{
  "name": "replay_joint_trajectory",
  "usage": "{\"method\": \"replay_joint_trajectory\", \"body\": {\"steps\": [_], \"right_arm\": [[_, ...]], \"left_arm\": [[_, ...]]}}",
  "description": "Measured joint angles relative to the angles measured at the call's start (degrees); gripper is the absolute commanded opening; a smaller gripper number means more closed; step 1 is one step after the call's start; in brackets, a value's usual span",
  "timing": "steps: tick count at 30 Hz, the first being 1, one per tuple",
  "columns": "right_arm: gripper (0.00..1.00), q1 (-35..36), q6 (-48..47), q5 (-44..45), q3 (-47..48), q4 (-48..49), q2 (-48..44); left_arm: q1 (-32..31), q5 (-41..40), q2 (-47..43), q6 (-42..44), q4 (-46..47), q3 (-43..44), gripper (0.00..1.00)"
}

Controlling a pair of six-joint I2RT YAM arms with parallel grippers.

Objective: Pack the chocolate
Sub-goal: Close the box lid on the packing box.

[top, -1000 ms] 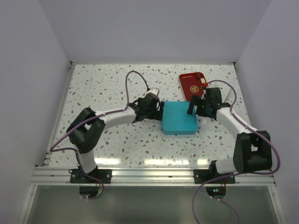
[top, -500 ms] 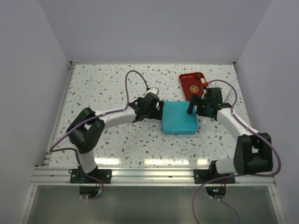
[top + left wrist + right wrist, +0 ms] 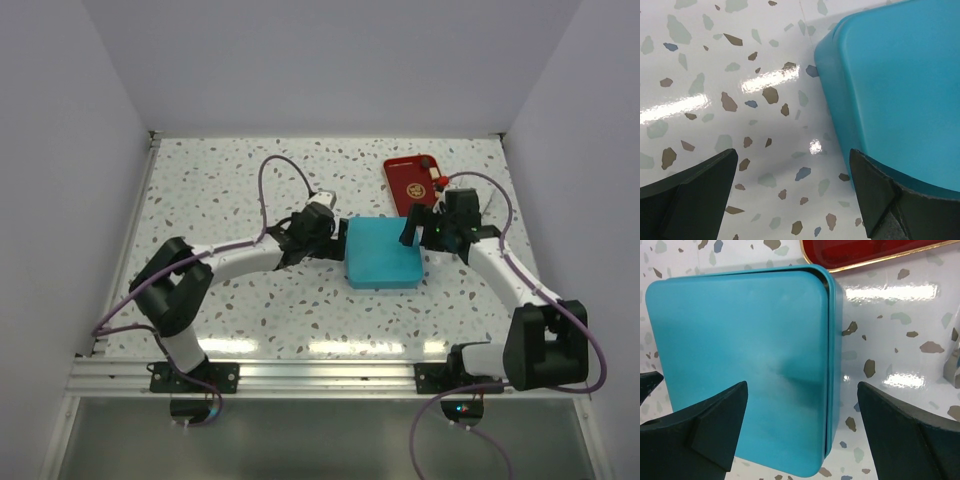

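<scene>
The chocolate is out of view in every frame. A teal box (image 3: 382, 255) with rounded corners lies shut at the middle of the table. My left gripper (image 3: 335, 238) is at its left side, open. In the left wrist view the left gripper (image 3: 792, 160) has one finger over the box (image 3: 900, 90) edge and the other over bare table. My right gripper (image 3: 415, 228) is at the box's right side, open. In the right wrist view the right gripper (image 3: 802, 390) straddles the right edge of the box (image 3: 740, 355), holding nothing.
A red tray (image 3: 410, 180) with a gold rim lies just behind the box at the back right, and its edge shows in the right wrist view as the red tray (image 3: 865, 250). White walls enclose the speckled table (image 3: 230, 190) on three sides.
Both arms shifted their elbows slightly outward. The grippers stay at the box's two sides, and the box has not moved.
</scene>
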Motion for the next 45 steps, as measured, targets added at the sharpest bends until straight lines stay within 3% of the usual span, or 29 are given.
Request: {"method": "replay_joint_trajectory", "body": {"steps": [8,18,45], "right_arm": [[0.95,0.00,1.18,-5.03,-1.73,0.50,0.09],[0.95,0.00,2.45,-7.37,-2.49,2.21,1.05],[0.95,-0.07,3.37,-8.46,-3.15,3.19,1.70]], "left_arm": [[0.00,7.63,-4.26,-0.72,9.64,-5.64,1.00],[0.00,13.94,-3.10,-1.97,17.68,-6.03,1.00],[-0.39,19.74,2.19,-5.51,23.30,-5.22,1.00]]}}
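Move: The box lid's middle lies about 12 cm to the left gripper's right, some 3 cm nearer the base and about 2 cm below. From the right gripper it is roughly 7 cm left, 3 cm back and 5 cm down. The red tray stands beyond the box, about 13 cm straight ahead of the right gripper; the tongs lie some 9 cm ahead and 13 cm to that gripper's right. Lift the open left gripper and carry it right over the box's left edge, about 7.5 cm across in all, sinking a little midway, while rolling it some 25 degrees so its left side drops. Meanwhile bring the right gripper, still wide open, about 2.5 cm left and slightly down and back, then hold it astride the box's right edge. ##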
